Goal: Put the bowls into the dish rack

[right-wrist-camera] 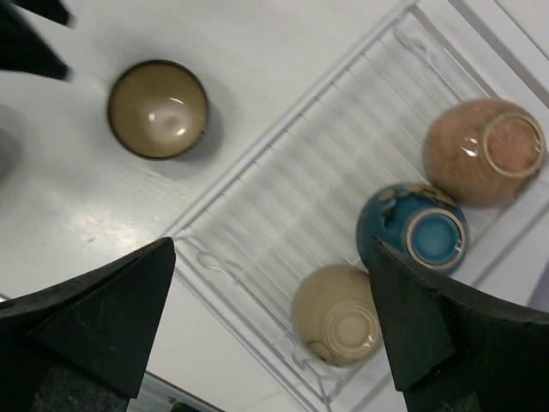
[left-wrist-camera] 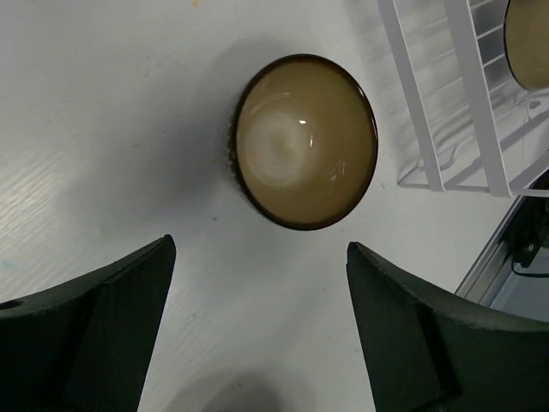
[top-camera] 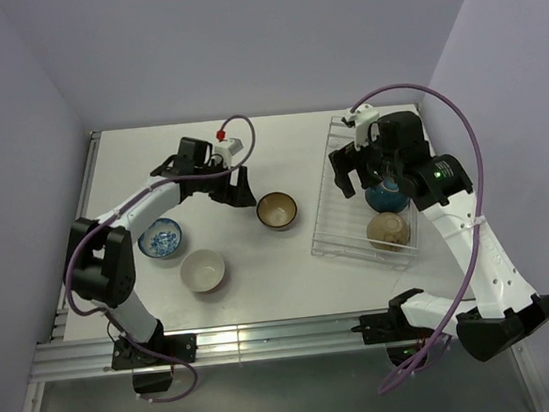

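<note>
A bowl, tan-brown inside with a dark rim (top-camera: 277,210), stands upright on the table; it also shows in the left wrist view (left-wrist-camera: 306,142) and the right wrist view (right-wrist-camera: 159,109). My left gripper (top-camera: 233,195) (left-wrist-camera: 259,249) is open and empty just left of it. A blue-patterned white bowl (top-camera: 162,238) and a cream-white bowl (top-camera: 204,270) stand upright at the near left. The white dish rack (top-camera: 337,230) (right-wrist-camera: 283,215) holds three upturned bowls: pinkish-brown (right-wrist-camera: 485,150), dark blue (right-wrist-camera: 420,230) (top-camera: 385,198) and tan (right-wrist-camera: 337,316) (top-camera: 387,231). My right gripper (top-camera: 346,175) (right-wrist-camera: 270,249) hovers open and empty above the rack. No black bowl shows.
The rack's near-left corner (left-wrist-camera: 446,103) lies just right of the tan-brown bowl. The table's metal rail (top-camera: 265,343) runs along the near edge. Walls close in the left, back and right sides.
</note>
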`<state>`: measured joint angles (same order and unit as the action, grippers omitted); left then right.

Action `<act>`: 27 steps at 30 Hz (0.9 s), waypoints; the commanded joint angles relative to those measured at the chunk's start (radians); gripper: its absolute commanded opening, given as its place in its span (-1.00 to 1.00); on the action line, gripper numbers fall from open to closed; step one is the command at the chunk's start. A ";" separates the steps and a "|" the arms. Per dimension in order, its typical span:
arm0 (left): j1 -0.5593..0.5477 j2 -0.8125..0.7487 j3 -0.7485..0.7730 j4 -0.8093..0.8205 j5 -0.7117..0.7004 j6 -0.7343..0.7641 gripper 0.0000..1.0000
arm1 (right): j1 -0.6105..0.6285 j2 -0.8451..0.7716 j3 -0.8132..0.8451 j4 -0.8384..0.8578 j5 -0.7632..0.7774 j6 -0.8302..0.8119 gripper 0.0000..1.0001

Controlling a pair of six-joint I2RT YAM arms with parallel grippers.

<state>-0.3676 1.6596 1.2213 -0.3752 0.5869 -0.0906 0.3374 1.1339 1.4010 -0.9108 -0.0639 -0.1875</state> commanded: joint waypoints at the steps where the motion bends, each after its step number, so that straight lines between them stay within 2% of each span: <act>1: -0.050 0.057 0.060 0.033 0.002 0.031 0.72 | -0.012 -0.025 0.067 -0.016 -0.172 -0.012 1.00; 9: -0.111 0.216 0.112 0.050 -0.058 0.038 0.61 | -0.031 -0.003 0.092 -0.077 -0.427 -0.108 1.00; 13: -0.140 0.265 0.135 0.051 -0.079 0.051 0.54 | -0.031 0.007 0.115 -0.057 -0.456 -0.054 1.00; 16: -0.142 0.296 0.156 0.052 -0.084 0.051 0.48 | -0.031 -0.008 0.109 0.022 -0.471 -0.032 1.00; 19: -0.142 0.322 0.170 0.055 -0.091 0.049 0.36 | -0.031 -0.039 0.092 0.079 -0.476 -0.039 1.00; 21: -0.142 0.336 0.175 0.058 -0.101 0.046 0.19 | -0.031 -0.054 0.079 0.089 -0.507 -0.075 1.00; 25: -0.142 0.359 0.191 0.053 -0.098 0.028 -0.10 | -0.031 -0.013 0.110 0.027 -0.514 -0.081 1.00; 27: -0.143 0.362 0.195 0.053 -0.090 0.022 -0.31 | -0.031 0.026 0.122 0.001 -0.499 -0.084 1.00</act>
<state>-0.5098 2.0155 1.3766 -0.3412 0.4992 -0.0704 0.3134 1.1206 1.4761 -0.9016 -0.5510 -0.2554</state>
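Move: The brown bowl stands about 10 cm to the right of the left hand, some 2 cm back and 12 cm below. Its neighbours are as low: the white bowl 10 cm left and 17 cm back of the hand, the blue-patterned bowl 21 cm left and 7 cm back, and the dish rack's middle some 33 cm right, 1 cm ahead. From the right hand the brown bowl lies roughly 21 cm left, 6 cm ahead, 27 cm below. Left hand sinks about 10 cm and rightward, part-closing astride the brown bowl's left rim; right hand swings left. ##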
